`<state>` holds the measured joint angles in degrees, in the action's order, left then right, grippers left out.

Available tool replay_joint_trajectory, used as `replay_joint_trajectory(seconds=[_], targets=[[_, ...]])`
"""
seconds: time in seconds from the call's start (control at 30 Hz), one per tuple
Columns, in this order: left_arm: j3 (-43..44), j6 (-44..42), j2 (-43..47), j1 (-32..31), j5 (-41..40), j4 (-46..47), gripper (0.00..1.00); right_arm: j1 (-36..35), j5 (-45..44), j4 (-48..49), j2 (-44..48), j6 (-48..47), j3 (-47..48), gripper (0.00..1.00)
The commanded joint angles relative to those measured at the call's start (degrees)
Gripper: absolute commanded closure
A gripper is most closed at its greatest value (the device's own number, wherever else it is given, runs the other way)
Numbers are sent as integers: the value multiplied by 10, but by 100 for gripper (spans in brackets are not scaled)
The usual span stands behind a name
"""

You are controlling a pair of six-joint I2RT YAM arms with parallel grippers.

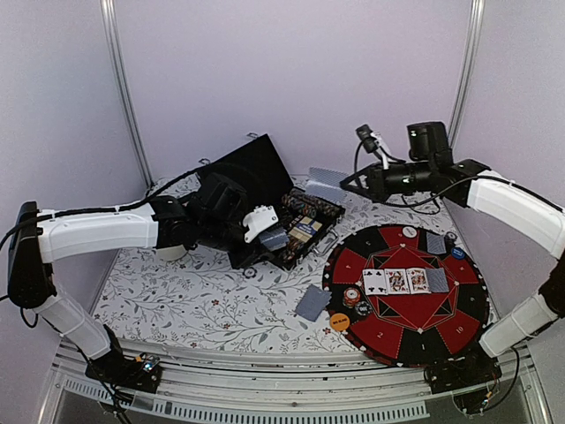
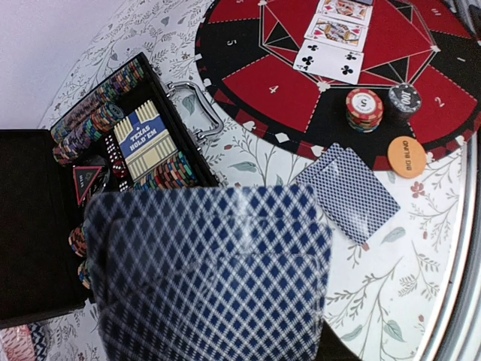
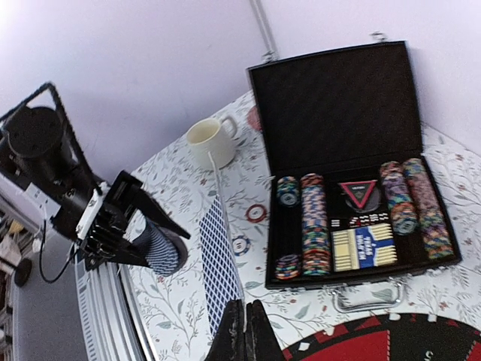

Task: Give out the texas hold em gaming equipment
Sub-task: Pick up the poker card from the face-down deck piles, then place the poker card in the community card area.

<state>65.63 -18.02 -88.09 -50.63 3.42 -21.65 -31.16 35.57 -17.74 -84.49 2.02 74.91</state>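
Note:
My left gripper (image 1: 267, 231) hovers over the open black case (image 1: 265, 177), shut on a bent stack of blue-backed playing cards (image 2: 210, 271) that hides its fingers in the left wrist view. Beyond the case, my right gripper (image 3: 244, 329) is shut on a single card (image 3: 218, 256) seen nearly edge-on, raised above the tablecloth. The round red and black mat (image 1: 388, 340) carries three face-up cards (image 1: 406, 281), face-down cards (image 1: 435, 243) and two chip stacks (image 2: 364, 109). A face-down card pile (image 2: 349, 192) lies just off the mat and an orange disc (image 2: 406, 156) lies on its edge.
The case holds rows of chips (image 3: 316, 222) and a Texas Hold'em box (image 3: 368, 247). Two loose chips (image 3: 255, 213) lie on the floral cloth beside it. A cream cup (image 3: 210, 141) stands to the left of the case. White (image 1: 409, 232) and blue (image 1: 457, 253) discs sit on the mat's far side.

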Motion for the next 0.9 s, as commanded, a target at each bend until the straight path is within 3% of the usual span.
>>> replay_joint_trajectory(seconds=[0.0, 0.2, 0.37, 0.47, 0.57, 0.87], targets=[[-2, -4, 7, -5, 7, 18, 56, 84, -35, 24, 78, 72, -86, 99], [-1, -5, 8, -5, 8, 17, 56, 327, -58, 59, 217, 257, -302, 99], [-3, -5, 13, -5, 7, 16, 56, 553, -23, 83, 323, 323, -484, 98], [-4, -4, 13, -6, 8, 16, 56, 638, -23, 92, 349, 330, -544, 99], [-4, -4, 14, -5, 10, 14, 56, 668, -31, 116, 339, 327, -570, 99], [-6, -4, 18, -5, 5, 13, 56, 674, -27, 193, 224, 331, -601, 99]])
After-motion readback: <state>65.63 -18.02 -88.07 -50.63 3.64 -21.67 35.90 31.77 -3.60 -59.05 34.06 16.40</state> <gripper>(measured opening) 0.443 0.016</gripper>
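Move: The right hand already holds a card, with the blue small blind disc on the mat some 36 cm to its right, 3 cm farther out and 30 cm below. Nearby at table height, from this hand, a face-down card lies 27 cm right and 6 cm ahead, and a chip stack 31 cm right and 9 cm ahead. From the deck-holding left hand, the disc is about 62 cm right, 9 cm ahead and 17 cm below. The right hand sweeps its pinched card 39 cm right and 24 cm down towards the small blind disc, turning clockwise. ##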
